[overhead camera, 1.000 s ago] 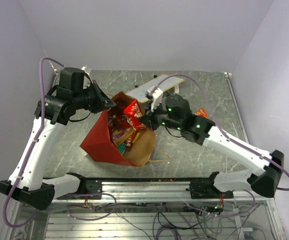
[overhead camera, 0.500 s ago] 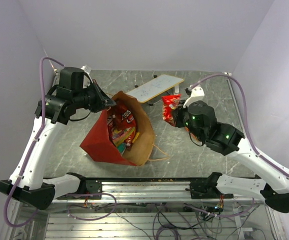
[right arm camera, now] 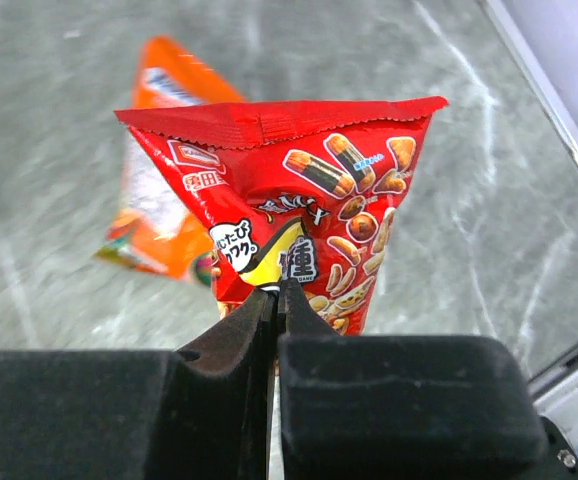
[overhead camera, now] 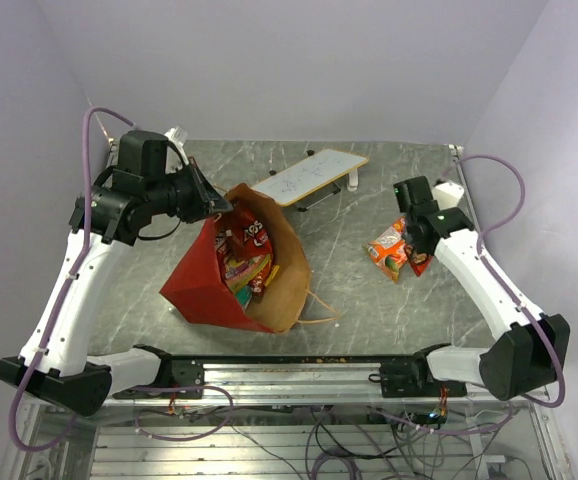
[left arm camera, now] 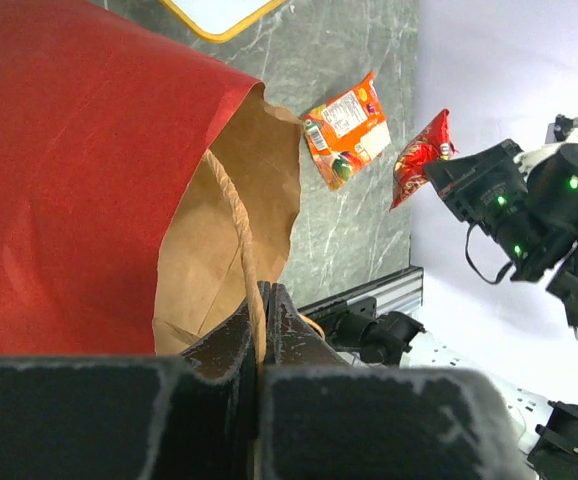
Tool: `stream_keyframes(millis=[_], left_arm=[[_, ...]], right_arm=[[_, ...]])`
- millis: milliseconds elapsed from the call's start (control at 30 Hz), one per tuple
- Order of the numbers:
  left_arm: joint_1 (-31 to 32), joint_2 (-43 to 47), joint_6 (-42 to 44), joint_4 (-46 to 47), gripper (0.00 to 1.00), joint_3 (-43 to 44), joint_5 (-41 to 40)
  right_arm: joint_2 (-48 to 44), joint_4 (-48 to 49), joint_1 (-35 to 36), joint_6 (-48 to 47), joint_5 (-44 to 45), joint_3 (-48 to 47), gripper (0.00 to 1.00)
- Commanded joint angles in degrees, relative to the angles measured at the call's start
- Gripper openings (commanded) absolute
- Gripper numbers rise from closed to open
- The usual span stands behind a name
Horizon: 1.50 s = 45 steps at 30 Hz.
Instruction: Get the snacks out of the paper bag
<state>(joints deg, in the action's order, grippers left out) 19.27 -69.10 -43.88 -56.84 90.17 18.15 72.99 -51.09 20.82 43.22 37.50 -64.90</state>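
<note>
The paper bag (overhead camera: 197,285), red outside and brown inside, lies tilted with its mouth open, and several snacks (overhead camera: 244,262) show inside it. My left gripper (overhead camera: 221,208) is shut on the bag's string handle (left arm camera: 237,215) at the rim, holding the mouth up; the left wrist view shows its fingers (left arm camera: 231,340) pinched together on the string. At the right of the table my right gripper (right arm camera: 276,290) is shut on the lower edge of a red snack packet (right arm camera: 309,180), which is held well above the table. An orange snack packet (overhead camera: 385,250) lies flat beside it.
A flat white board with a tan edge (overhead camera: 309,177) lies at the back of the table behind the bag. The metal rail (overhead camera: 299,372) with the arm bases runs along the near edge. The table's right edge (right arm camera: 559,110) is close to the held packet.
My right arm has swung from the bag's mouth to the right side of the table, carrying the red packet to beside the orange one. The left arm and the bag have stayed put.
</note>
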Motion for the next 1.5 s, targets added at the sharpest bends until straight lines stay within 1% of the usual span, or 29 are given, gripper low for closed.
stream_keyframes(millis=[0,67,167,233,367,467,500,567,600,667,767,867,1000,1133,1233,1333,1400,1467], left_arm=[[-0.4,1.6,1.1,1.9,0.07,-1.3,4.0],[-0.4,2.0,0.8,3.1,0.07,-2.5,5.6],[-0.4,1.9,2.1,3.6,0.07,-3.0,7.1],[-0.4,1.6,3.0,3.5,0.07,-3.0,6.8],[-0.4,0.2,2.8,3.1,0.07,-1.6,8.4],[-0.4,-0.5,4.3,1.8,0.07,-0.5,7.0],[-0.4,-0.8,3.9,1.8,0.07,-0.3,6.6],[-0.4,-1.3,2.7,2.4,0.07,0.0,7.0],[-0.4,-1.3,2.0,3.3,0.07,-0.2,7.5],[-0.4,-0.7,1.3,4.8,0.07,-1.3,6.8],[-0.4,-0.4,1.0,5.1,0.07,-2.6,5.4],[-0.4,-0.7,-0.6,5.1,0.07,-2.5,4.9],[-0.4,-1.6,-1.3,4.9,0.07,-1.3,3.7],[-0.4,-2.0,-1.9,4.7,0.07,-1.0,3.1],[-0.4,-1.0,-3.1,6.3,0.07,-3.0,3.1],[-0.4,-0.6,-4.4,7.5,0.07,-4.8,4.1],[-0.4,-0.2,-5.3,8.6,0.07,-6.0,5.5],[-0.4,0.2,-5.6,8.8,0.07,-6.4,5.9]], right_arm=[[-0.8,2.2,-7.0,-1.8,-3.8,4.8,0.00],[-0.6,5.0,-7.6,-3.3,-4.4,6.7,0.00],[1.7,5.9,-8.2,-2.7,-2.3,9.4,0.00],[3.3,7.8,-8.5,-2.9,-1.0,12.1,0.00],[4.7,16.4,-9.8,-5.2,-2.4,16.5,0.00],[6.4,23.4,-9.9,-7.2,-3.6,18.9,0.00],[7.8,24.4,-10.0,-7.7,-4.2,18.8,0.00],[10.7,22.4,-10.1,-6.7,-4.5,16.6,0.00],[11.8,20.7,-10.1,-6.0,-4.6,15.4,0.03],[11.9,18.9,-10.1,-5.9,-5.0,14.3,0.13],[7.2,19.1,-10.1,-7.3,-6.3,16.0,0.30],[1.7,18.1,-10.2,-9.1,-8.0,16.6,0.40],[-2.6,16.1,-10.1,-10.6,-12.3,13.7,0.46],[-4.2,17.2,-10.0,-12.7,-18.7,9.8,0.51],[-5.0,20.5,-9.9,-13.9,-29.4,7.9,0.52],[-5.1,24.2,-9.0,-12.6,-40.1,7.9,0.52],[-5.1,25.9,-7.0,-10.7,-43.8,7.9,0.52],[-5.7,28.5,-3.1,-9.9,-44.5,7.9,0.53]])
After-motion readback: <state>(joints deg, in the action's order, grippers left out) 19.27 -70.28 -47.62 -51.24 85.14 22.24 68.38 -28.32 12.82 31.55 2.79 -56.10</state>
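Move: The right hand still holds the red snack packet over the table. Its landing spot is about 3 cm ahead, 7 cm to the right and 16 cm below. The orange snack packet lies 10 cm ahead, 3 cm left and 16 cm down. The paper bag's middle is some 38 cm left, 5 cm back and 6 cm lower; the whiteboard is about 25 cm ahead, 20 cm left, 9 cm lower. From the left hand the landing spot is roughly 45 cm right, 7 cm ahead and 33 cm down. Lower the red packet with the right gripper about 13 cm, easing some 4 cm to the right and tipping the fingers further down, to the table beside the orange packet. Open the fingers about halfway to let go, then lift straight back up and swing left, slightly forward, towards the paper bag. Keep the left gripper closed on the bag's twisted handle. ##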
